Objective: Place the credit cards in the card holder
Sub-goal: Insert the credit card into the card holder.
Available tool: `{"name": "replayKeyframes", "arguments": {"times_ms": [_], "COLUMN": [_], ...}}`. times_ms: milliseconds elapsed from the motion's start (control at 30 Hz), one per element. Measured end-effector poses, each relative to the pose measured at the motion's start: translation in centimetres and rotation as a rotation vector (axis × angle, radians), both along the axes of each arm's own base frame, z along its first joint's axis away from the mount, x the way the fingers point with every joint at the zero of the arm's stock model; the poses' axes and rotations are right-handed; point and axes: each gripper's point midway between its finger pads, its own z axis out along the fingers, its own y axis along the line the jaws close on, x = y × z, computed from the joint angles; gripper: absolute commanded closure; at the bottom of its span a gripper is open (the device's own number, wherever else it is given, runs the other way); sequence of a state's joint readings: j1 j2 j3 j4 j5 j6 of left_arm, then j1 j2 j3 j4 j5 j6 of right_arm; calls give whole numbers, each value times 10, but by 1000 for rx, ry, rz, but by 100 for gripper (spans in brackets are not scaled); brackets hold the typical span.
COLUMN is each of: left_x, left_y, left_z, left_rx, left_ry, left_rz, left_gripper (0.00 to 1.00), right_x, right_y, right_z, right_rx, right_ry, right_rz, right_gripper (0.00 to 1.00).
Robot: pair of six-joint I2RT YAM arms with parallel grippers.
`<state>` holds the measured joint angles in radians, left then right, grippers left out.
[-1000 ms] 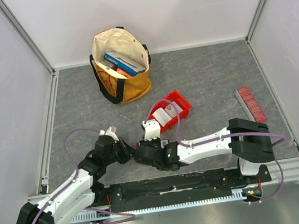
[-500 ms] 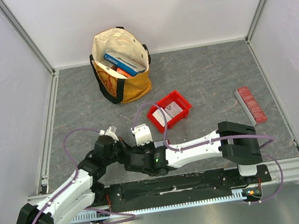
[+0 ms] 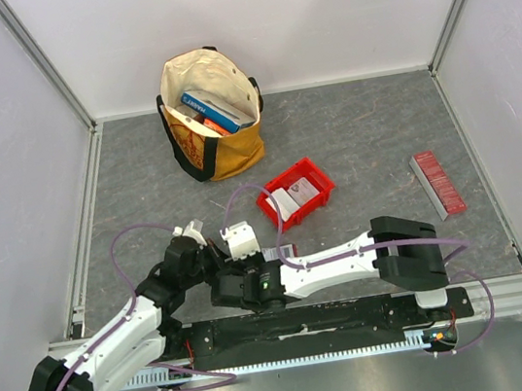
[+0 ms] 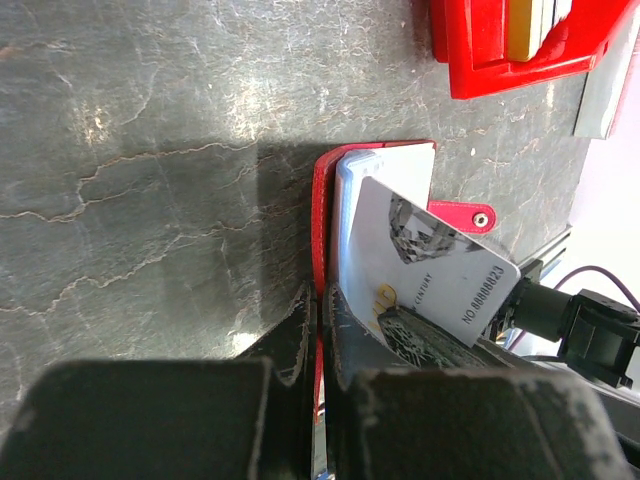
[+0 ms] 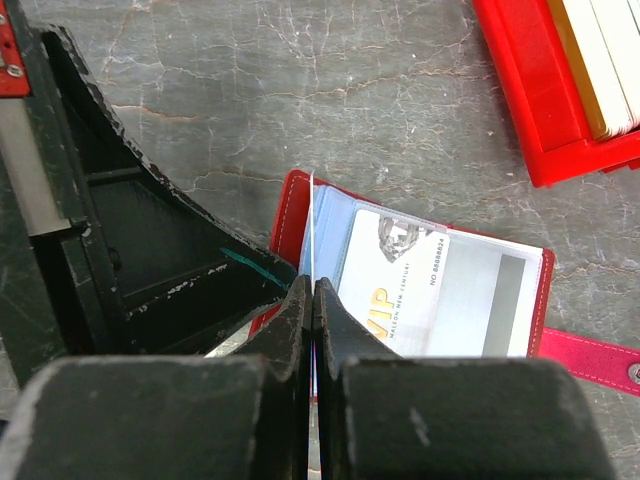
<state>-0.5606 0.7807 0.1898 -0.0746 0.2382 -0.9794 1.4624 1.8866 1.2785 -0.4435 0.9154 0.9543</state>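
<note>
The card holder [image 5: 287,215] is a dark red wallet lying open on the grey table, and one white VIP card [image 5: 400,280] sits in its clear inner slot. My left gripper [image 4: 318,300] is shut on the wallet's red cover edge [image 4: 322,200]. My right gripper [image 5: 312,290] is shut on a thin white card, seen edge-on [image 5: 312,200] over the wallet's left side. In the left wrist view that card [image 4: 430,265] tilts over the pale slots. In the top view both grippers meet at the wallet [image 3: 279,252], the left [image 3: 213,259] and the right [image 3: 229,277].
A bright red plastic bin [image 3: 308,171] with more cards [image 5: 600,60] stands just behind the wallet. A cream and yellow tote bag [image 3: 213,114] holding blue books stands at the back. A ridged red strip [image 3: 438,183] lies at the right.
My right arm has turned slightly, holding the card at the wallet beside the left gripper. The left arm has held still.
</note>
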Motion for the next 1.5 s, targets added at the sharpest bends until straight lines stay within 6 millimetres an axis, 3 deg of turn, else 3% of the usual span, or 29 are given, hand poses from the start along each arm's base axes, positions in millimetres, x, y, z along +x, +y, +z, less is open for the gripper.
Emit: {"name": "replayKeyframes", "arguments": {"times_ms": [433,733,933,1100,1333,1500], "left_x": [0,0,0,-1,-4,-5], "left_y": [0,0,0,1,3,4], "left_z": [0,1,2,-1,-7,-10], "left_rx": [0,-2,-4,0,8,12], "left_ry": [-1,-3,-6,0,12,17], "left_rz": [0,0,0,1,1,1], "left_gripper": [98,98,98,98,98,98], "right_x": [1,4,3,3,2,-5], "right_y": [-7,-21,-36,-59,-104,-107], "right_z": [-8,0,7,9,-11,-14], "right_rx": [-112,-130,-136,-130,-132,-22], "right_ry": [-14,-33,-37,-30,43,95], "right_rz": [-36,-68,-89,-116,-165,-137], "right_gripper": [100,100,100,100,100,100]}}
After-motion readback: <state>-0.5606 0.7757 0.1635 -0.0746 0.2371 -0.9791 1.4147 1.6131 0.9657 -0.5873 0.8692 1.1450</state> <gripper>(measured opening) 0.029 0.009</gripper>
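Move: The right hand, holding the silver card, is low over the card holder's left edge. The open card holder's middle lies about 6 cm to its right, 1 cm back and some 4 cm below; the snap strap sticks out about 14 cm to the right, 1 cm back, and the red box sits about 14 cm right and 12 cm ahead. From the left hand, pinching the left edge, the holder's middle is about 7 cm right, level ahead, 1 cm lower. Still pinching the silver card, the right hand carries it rightward about 11 cm across the open card holder, away from the left gripper and over to the right-hand page. It dips a little, rises to clear, then sinks again late in the sweep, ending some 1.5 cm lower, turning about 10 degrees clockwise. The left fingers keep their pinch on the holder's left edge, easing down about 1 cm near the end. ##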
